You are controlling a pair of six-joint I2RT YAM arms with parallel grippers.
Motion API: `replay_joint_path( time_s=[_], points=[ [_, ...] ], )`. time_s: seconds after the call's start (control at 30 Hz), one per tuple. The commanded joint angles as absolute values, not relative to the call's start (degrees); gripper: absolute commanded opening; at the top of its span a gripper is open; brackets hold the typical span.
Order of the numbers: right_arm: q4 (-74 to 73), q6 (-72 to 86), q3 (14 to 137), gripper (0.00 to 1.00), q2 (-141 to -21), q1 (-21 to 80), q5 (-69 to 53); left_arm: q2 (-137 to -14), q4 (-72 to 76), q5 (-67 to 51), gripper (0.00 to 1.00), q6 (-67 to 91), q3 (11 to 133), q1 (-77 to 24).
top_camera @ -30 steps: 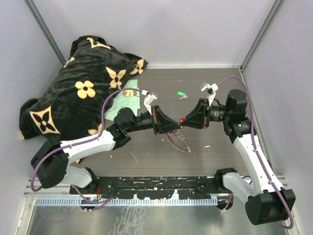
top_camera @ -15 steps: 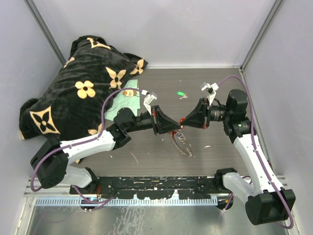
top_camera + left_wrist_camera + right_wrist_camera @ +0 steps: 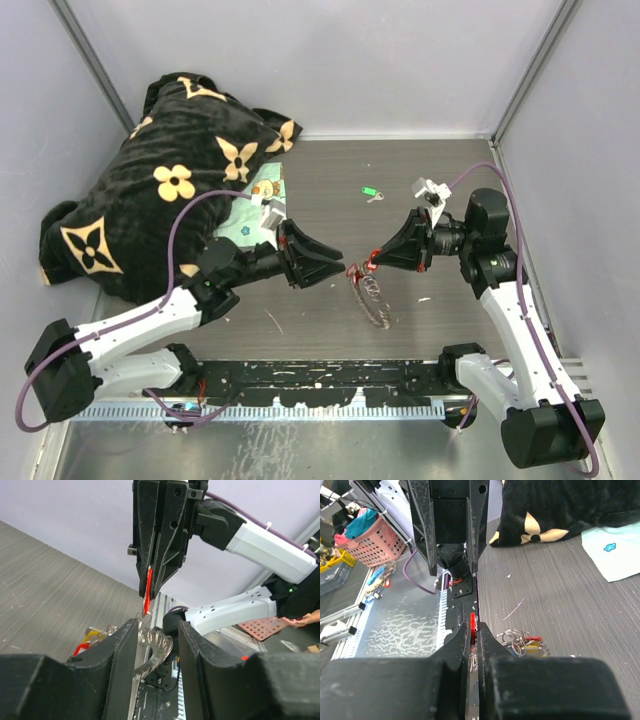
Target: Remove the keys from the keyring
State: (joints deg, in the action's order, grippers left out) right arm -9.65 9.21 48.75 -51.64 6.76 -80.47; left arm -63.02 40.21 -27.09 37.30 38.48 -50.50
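My right gripper [image 3: 373, 262] [image 3: 473, 632] is shut on the red tag of one key [image 3: 473, 622], held above the table. From that key the silver bumpy keyring [image 3: 372, 296] [image 3: 159, 646] trails down toward the near edge. The other keys [image 3: 531, 648], with yellow and red tags, stay bunched on it. My left gripper [image 3: 336, 263] [image 3: 157, 628] is open just left of the ring. In the left wrist view the ring shows in the gap between its jaws, lying beyond them. A loose key with a green tag [image 3: 370, 192] lies farther back on the table.
A black blanket with tan flowers [image 3: 170, 180] fills the back left corner, a pale green cloth [image 3: 252, 212] at its edge. Grey walls close in the table on three sides. A black rail [image 3: 320, 375] runs along the near edge between the arm bases.
My left gripper has opened, let go of the keyring and drawn back to the left. The right gripper has shut tighter on the red tag and holds its place; the ring now hangs from it.
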Motion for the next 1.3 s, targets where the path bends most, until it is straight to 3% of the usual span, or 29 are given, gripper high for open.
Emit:
replay_joint_path(
  time_s=[0.0,0.3,0.47,0.8,1.27],
  points=[
    [-12.7,0.1,49.5,0.01,-49.7,6.1,-83.4,-58.8,37.0,-25.1,0.39,31.3,35.9,-50.8],
    [-29.6,-19.0,52.9,0.01,-49.3,5.2,-79.4,-56.7,33.4,-20.6,0.38,17.3,33.8,-57.0],
    [-32.1,-22.1,52.8,0.01,-49.1,5.3,-78.9,-59.4,33.7,-20.6,0.22,10.2,35.2,-57.4],
    [-33.2,-23.2,52.7,0.01,-48.8,5.3,-79.1,-67.6,36.4,-21.4,0.13,0.5,38.6,-59.3],
    [-33.5,-23.4,52.8,0.01,-48.7,5.3,-80.1,-69.4,39.9,-9.1,0.12,-7.9,36.7,-66.2]
  ],
)
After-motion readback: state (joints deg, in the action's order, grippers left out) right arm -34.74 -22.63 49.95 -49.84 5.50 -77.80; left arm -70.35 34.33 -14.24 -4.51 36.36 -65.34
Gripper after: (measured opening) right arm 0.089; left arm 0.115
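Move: The left hand is empty and pointing right. The small ring that links the red-tagged key, pinched in the right fingers, to the hanging bunch lies about 6 cm to its right, 6 cm below and 1 cm back. The red tag is some 7 cm right and 2 cm lower, level fore and aft; the other tags hang about 4 cm right, 2 cm ahead and 8 below, the coiled keyring's middle roughly 7 right, 4 back and 12 below. From the right hand, the small ring is about 4 cm below, 1 cm left and 1 cm back. The left hand drops about 9 cm, easing back a little and then going some 5 cm to the right so that it comes in low towards the small ring and coil under the red tag, while it rolls some 30 degrees, tips its fingers down and brings them from partly open to nearly shut with nothing between them. The right hand keeps its pinch on the red tag and lowers it about 3.5 cm, drifting slightly left towards the left hand with a small roll, then holds it there. ##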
